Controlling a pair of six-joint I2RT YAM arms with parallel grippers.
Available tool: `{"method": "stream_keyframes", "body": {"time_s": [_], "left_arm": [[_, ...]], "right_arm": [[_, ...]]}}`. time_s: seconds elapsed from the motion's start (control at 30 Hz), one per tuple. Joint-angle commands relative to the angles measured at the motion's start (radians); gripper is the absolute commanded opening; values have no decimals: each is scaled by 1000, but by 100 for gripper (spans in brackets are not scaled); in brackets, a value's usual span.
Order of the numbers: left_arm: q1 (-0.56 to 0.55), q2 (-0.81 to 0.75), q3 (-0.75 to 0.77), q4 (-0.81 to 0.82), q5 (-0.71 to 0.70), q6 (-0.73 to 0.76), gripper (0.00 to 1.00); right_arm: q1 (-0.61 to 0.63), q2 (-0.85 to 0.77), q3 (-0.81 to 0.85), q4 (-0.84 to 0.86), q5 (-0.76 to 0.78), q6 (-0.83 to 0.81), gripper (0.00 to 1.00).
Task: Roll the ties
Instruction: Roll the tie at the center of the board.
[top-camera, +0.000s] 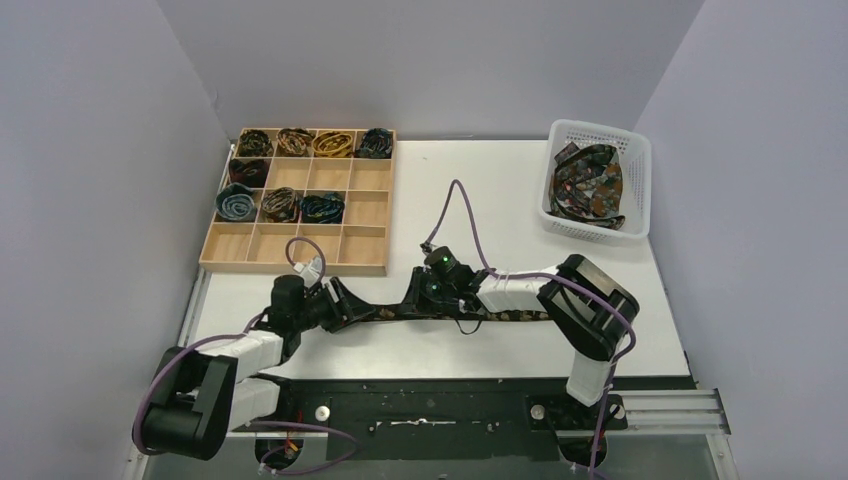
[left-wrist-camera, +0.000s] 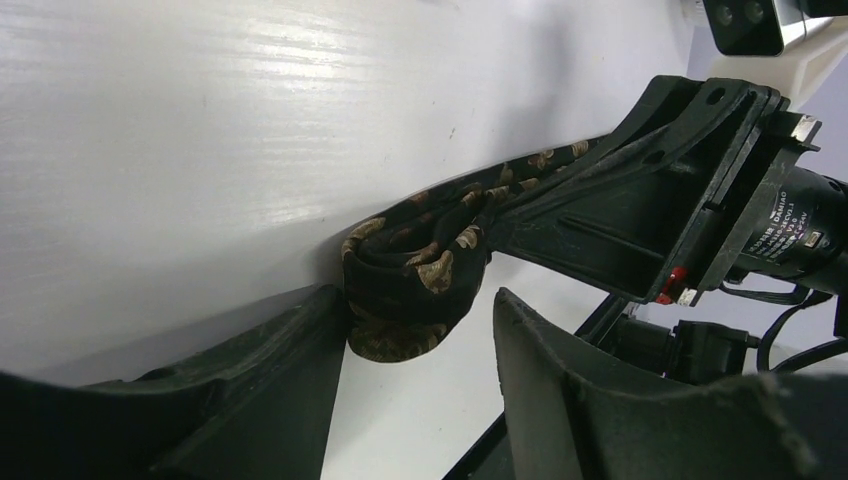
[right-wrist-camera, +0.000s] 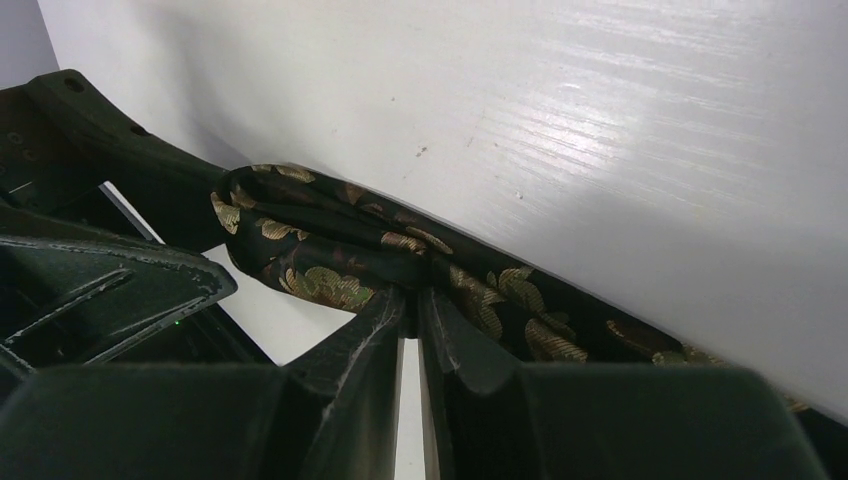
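A dark tie with a gold floral print lies flat along the near part of the white table. Its left end is folded into a small loop. My left gripper stands open around that loop; the fabric touches the left finger, and there is a gap to the right finger. My right gripper is shut on the tie just beside the fold, pinching the fabric between its tips. In the top view the left gripper and right gripper are close together.
A wooden compartment tray at the back left holds several rolled ties. A white plastic basket at the back right holds a loose heap of ties. The right arm's cable loops over the table's middle.
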Motion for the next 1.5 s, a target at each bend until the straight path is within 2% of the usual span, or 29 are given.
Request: {"method": "stream_keyframes", "body": {"time_s": [0.0, 0.2, 0.33, 0.43, 0.6, 0.73, 0.83, 0.9, 0.93, 1.13, 1.47], "left_arm": [[2, 75, -2, 46, -5, 58, 53], [0, 127, 6, 90, -6, 65, 42], [-6, 114, 21, 55, -52, 78, 36], [-11, 95, 41, 16, -81, 80, 27], [-34, 38, 88, -92, -152, 91, 13], [-108, -39, 151, -245, -275, 108, 5], [-169, -85, 213, -353, -381, 110, 2], [-204, -100, 250, -435, -448, 105, 1], [-217, -104, 265, -466, -478, 106, 0], [-309, -70, 416, -682, -675, 162, 0], [-503, 76, 642, -912, -956, 228, 0]], "right_arm": [[-8, 45, 3, -14, 4, 3, 13], [-13, 54, 5, -14, -9, 4, 13], [-13, 55, 5, -11, -14, 2, 13], [-13, 55, 8, -8, -20, 2, 12], [-13, 39, 17, 3, -32, -8, 14], [-14, 7, 23, 39, -74, -16, 19], [-14, -56, 22, 57, -72, -26, 25], [-17, -102, 28, 27, -39, -41, 36], [-19, -126, 30, 5, -12, -50, 38], [-46, -251, -3, -111, 159, -87, 42], [-145, -323, -61, -204, 196, -103, 43]]}}
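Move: The tie's rolled end lies between the left hand's open fingers, about 1 cm ahead of that hand, 1 cm to its right and 1 cm lower; the tray's near right corner is some 9 cm ahead and 7 cm right of the left hand. From the right hand, already pinching the tie, that rolled end lies roughly 10 cm to the left and 1 cm back, while the flat stretch of tie runs off rightward, its middle about 18 cm right and 2 cm back. The tie's rolled end is pinched by the left fingers, which close while sinking about 1 cm, then carry it up some 6 cm and slightly forward, the wrist rolling about 40 degrees so the fingers point more steeply down. Once the left has its grip, the right fingers open off the tie and that hand rises nearly 8 cm, swings right and forward above the flat stretch, and dips a little. ##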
